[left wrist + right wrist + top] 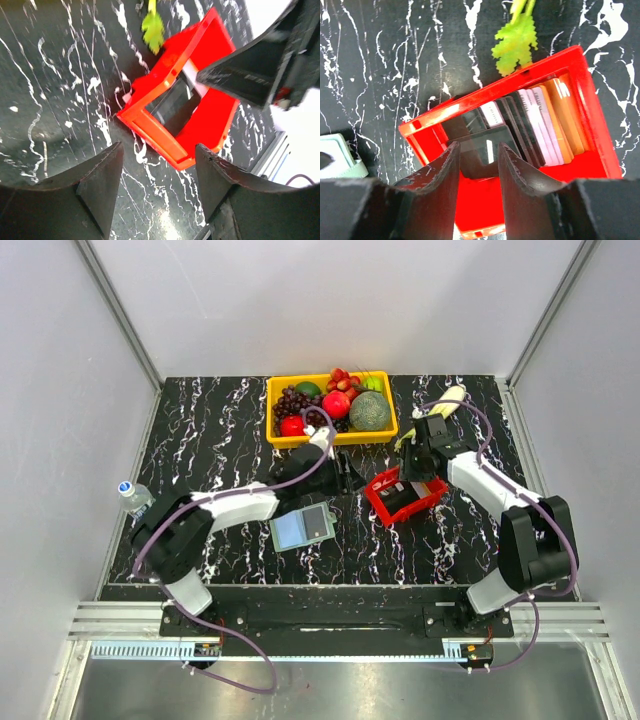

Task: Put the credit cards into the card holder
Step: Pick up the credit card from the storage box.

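The credit cards stand in a row inside a small red basket (580, 90): orange (565, 120), whitish (537, 125) and dark ones (512, 125). One dark card (480, 145) leans apart from the row, just beyond the tips of my right gripper (477, 150), whose jaws stand apart over it without pinching it. The card holder (302, 528) lies opened flat left of the basket (378, 502); its edge (335, 160) shows in the right wrist view. My left gripper (159, 160) hovers open and empty over bare table, close to the basket's corner (160, 140).
A yellow bin (275, 410) of fruit stands at the back centre, with a pale vegetable to its right. A green leafy piece (515, 42) lies just behind the basket. A water bottle (132, 495) stands at the table's left edge.
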You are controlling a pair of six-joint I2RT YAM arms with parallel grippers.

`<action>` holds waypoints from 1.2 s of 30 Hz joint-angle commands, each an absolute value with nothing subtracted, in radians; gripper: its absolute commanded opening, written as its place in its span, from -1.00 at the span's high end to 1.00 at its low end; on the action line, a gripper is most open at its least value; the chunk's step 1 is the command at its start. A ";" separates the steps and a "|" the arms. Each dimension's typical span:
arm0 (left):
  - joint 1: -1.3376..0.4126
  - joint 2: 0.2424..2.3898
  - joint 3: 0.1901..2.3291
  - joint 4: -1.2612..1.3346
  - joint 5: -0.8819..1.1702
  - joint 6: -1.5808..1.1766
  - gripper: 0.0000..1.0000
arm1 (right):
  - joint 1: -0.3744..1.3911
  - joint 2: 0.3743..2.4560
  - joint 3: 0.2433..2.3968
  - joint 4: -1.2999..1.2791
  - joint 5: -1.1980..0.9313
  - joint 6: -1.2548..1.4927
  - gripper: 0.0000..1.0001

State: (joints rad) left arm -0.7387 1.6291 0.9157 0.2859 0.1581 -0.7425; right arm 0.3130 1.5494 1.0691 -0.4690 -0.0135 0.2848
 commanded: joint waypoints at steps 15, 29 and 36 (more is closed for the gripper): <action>-0.816 1.971 1.084 0.333 0.267 -0.905 -0.23 | 0.247 1.687 1.117 -0.532 -0.080 0.239 0.10; -0.815 2.034 1.150 0.301 0.314 -0.907 -0.22 | 0.239 1.655 1.170 -0.666 0.106 0.232 -0.22; -0.804 2.039 1.147 0.290 0.328 -0.897 -0.21 | 0.222 1.700 1.169 -0.680 0.060 0.189 -0.28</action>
State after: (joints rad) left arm -0.8104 2.0293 1.1275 0.2890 0.3035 -0.9096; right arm 0.2359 1.6791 1.1389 -0.6411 0.0631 0.2295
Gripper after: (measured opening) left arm 0.608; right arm 0.638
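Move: The card row in the storage box stands about 5 cm right of the right hand and 7 cm below, with a loose black card some 2 cm back, 1 cm left, and celery leaves about 5 cm ahead beyond the rim. From the left hand, the storage box's left end is roughly 7 cm right, 3 cm back and 10 cm down; the card holder lies around 11 cm left, 8 cm back and 12 cm down. Down and to the right, the left hand drops about 9 cm beside the storage box's left end, then eases level rightwards to it, fingers staying open and tipping down nearly 20 degrees. The right hand, empty, sinks some 5 cm over the loose card, rises slightly, then slides right towards the card row while its fingers open wider. ##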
